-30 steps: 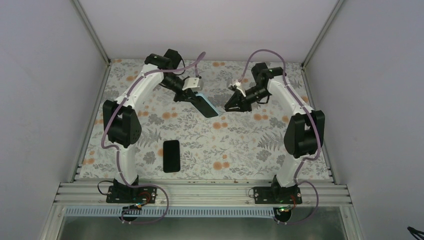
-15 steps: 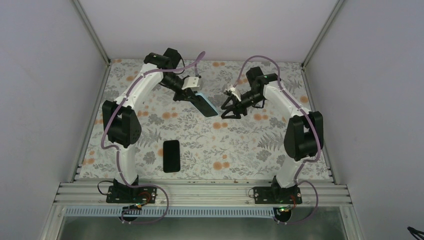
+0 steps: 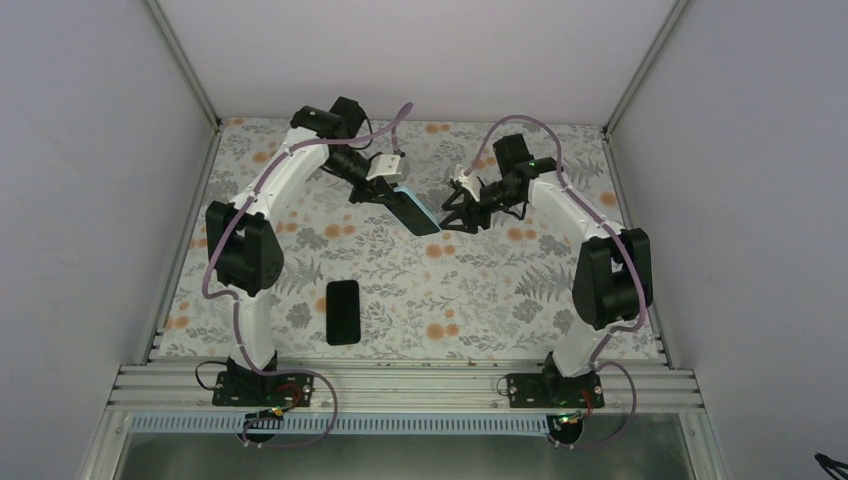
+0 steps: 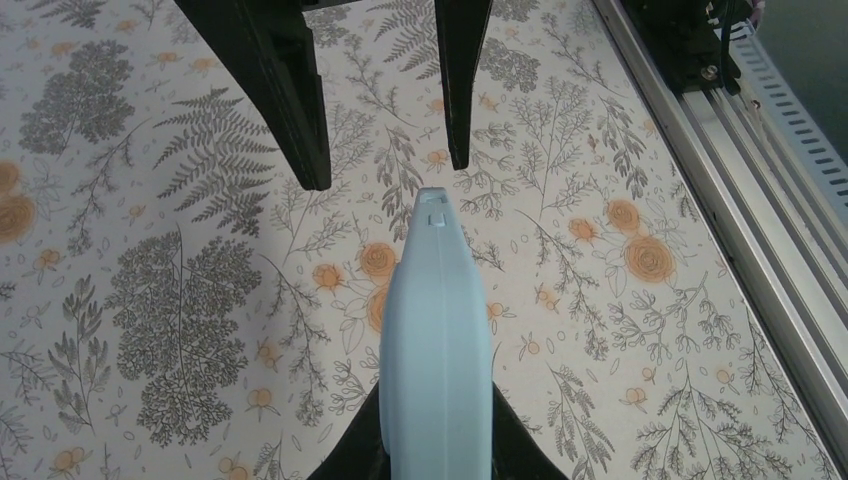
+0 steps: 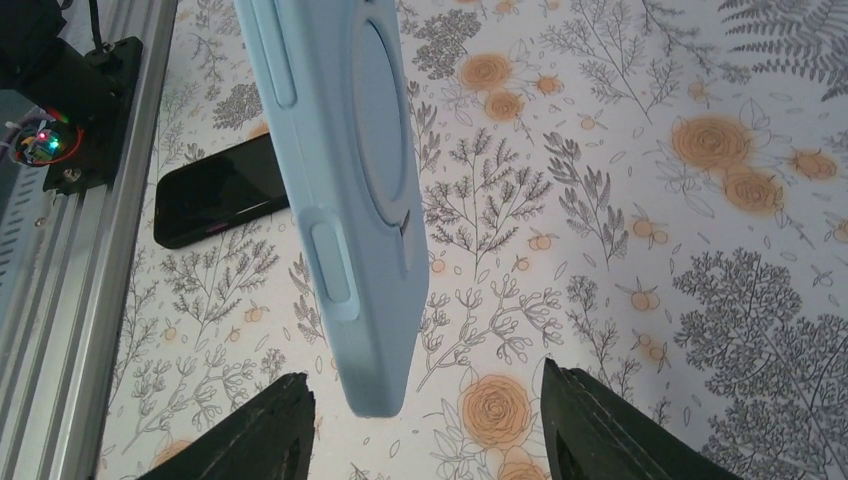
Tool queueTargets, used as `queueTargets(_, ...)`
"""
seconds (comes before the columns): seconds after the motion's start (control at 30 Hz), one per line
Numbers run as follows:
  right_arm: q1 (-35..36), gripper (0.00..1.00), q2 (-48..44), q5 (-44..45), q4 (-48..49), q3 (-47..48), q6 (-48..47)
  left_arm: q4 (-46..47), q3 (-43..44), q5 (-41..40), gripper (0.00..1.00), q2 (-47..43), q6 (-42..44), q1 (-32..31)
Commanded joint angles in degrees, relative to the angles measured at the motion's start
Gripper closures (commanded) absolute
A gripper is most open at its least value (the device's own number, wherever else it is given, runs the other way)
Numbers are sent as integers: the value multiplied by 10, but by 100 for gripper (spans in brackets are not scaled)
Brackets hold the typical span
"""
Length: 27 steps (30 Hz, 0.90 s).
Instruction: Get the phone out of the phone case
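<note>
My left gripper (image 3: 388,190) is shut on one end of the light blue phone case (image 3: 424,211) and holds it tilted above the table. The phone (image 3: 408,210) shows as a dark face inside the case in the top view. In the left wrist view I see the case's blue edge (image 4: 437,330) running forward from my left gripper (image 4: 437,462). My right gripper (image 3: 452,214) stands open at the case's free end. In the right wrist view the case's back (image 5: 350,170) reaches down between the spread fingers (image 5: 265,430) of that gripper (image 5: 430,425), touching neither.
A second, all-black phone (image 3: 342,311) lies flat on the floral table cover nearer the arm bases; it also shows in the right wrist view (image 5: 220,190). The aluminium rail (image 3: 400,385) runs along the near edge. Grey walls enclose the table.
The right gripper has gone from shut to open and has moved left to the case's free end. The left gripper still holds the case in the same place.
</note>
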Motion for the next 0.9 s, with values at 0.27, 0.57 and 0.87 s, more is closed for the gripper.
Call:
queueTargets(0.27,14,46,13,-23,-11,1,-19,-3,8,40,98,-27,4,-3)
queueTargets(0.57,23,55,22,-29,-11,-1,-17,-3,9,42,98,-27,4,-4)
queueTargets(0.87,24,82,44,-40,-37,24,-24,-3,-3,37,98,-35,9,-4)
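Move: The free lower end of the blue phone case hangs right in front of the right fingers: about 2 cm to the hand's left, 1 cm back and 1 cm lower. The case's middle is some 7 cm to that hand's left and 2 cm ahead; the black phone on the table is roughly 22 cm left, 16 cm back and 17 cm below. From the left hand, still gripping the upper end, the free end lies about 10 cm right, 4 cm back and 6 cm down. The right fingers close onto the free lower end of the case and pinch it between their tips. They get there by easing about 2.5 cm left, back and down, in nearly equal parts, with barely any turn of the wrist. They narrow slowly at first, then quickly, from a bit over half open to about a fifth. The left hand holds the case's upper end still. ##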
